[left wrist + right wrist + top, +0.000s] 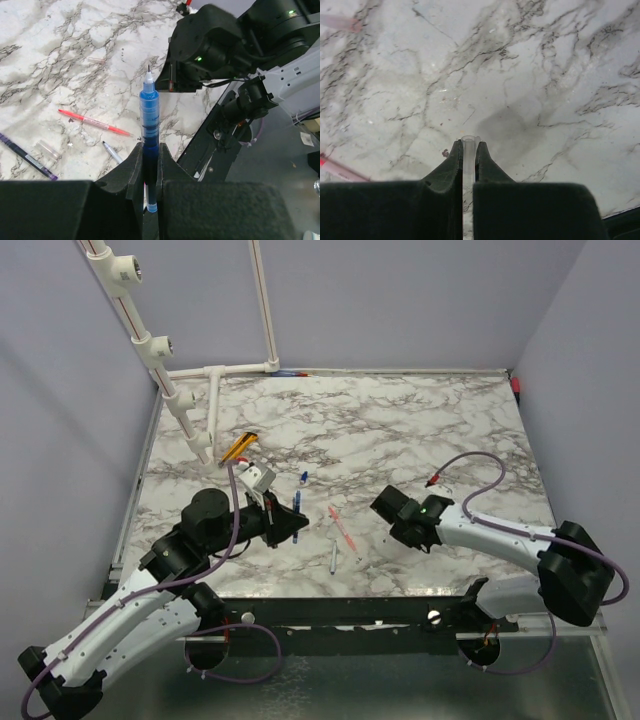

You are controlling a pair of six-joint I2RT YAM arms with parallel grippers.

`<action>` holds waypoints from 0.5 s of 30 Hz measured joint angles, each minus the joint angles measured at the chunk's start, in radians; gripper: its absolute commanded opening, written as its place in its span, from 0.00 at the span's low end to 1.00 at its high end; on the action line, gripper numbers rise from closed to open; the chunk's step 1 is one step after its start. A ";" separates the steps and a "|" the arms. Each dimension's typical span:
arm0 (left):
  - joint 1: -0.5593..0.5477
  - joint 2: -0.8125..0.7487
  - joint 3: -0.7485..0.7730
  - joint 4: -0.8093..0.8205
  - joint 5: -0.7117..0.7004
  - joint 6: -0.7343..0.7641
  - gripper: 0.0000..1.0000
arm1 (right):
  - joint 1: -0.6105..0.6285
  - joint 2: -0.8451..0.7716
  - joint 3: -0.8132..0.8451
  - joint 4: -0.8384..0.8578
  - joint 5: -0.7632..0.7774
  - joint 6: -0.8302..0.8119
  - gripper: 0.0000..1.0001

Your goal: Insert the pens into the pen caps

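My left gripper (pixel 149 152) (pixel 297 527) is shut on a blue pen (pixel 149 112) whose bare tip points up and away toward the right arm. A short clear pen cap (pixel 468 141) stands pinched in my right gripper (pixel 468 149) (pixel 379 502), its open mouth poking out just above the marble. A red-pink pen (pixel 343 528) (pixel 95 122) lies on the table between the two arms. Beside it are a whitish pen (pixel 333 558) (pixel 112 151) and a dark blue pen (pixel 27 156). Another clear cap (pixel 47 149) lies loose next to the dark pen.
A yellow-and-black flat tool (pixel 238 447) lies at the back left near the white pipe frame (pixel 190 410). A small blue piece (pixel 303 478) lies behind the left gripper. The right arm's cable (pixel 470 462) loops over the table, and grey walls enclose three sides.
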 measured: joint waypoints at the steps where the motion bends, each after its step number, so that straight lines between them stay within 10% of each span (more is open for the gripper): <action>1: 0.000 0.006 0.000 0.000 0.000 0.000 0.00 | 0.000 -0.022 0.003 0.002 0.001 -0.029 0.00; 15: 0.000 0.039 -0.062 0.060 0.087 -0.028 0.00 | 0.000 -0.285 0.084 0.206 -0.090 -0.521 0.01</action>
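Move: The right gripper holds the clear cap low over the table. The blue pen, held by the left gripper, is about 20 cm to its left, 5 cm back and 21 cm above. The pink pen lies some 12 cm left, 3 cm ahead and 3 cm below; the grey pen 14 cm left, 3 cm back, equally low. From the left gripper, the cap is about 20 cm right, 5 cm ahead and 21 cm below. Lift the clear cap briskly with the right gripper, about 11 cm, drawing it 5 cm left and a little forward towards the blue pen. Swing the hand some 30 degrees on the way, counter-clockwise and with the fingertips tilting up out of their steep downward point. Keep both grips shut, and lower the left gripper with the pen about 2 cm, easing slightly right. ##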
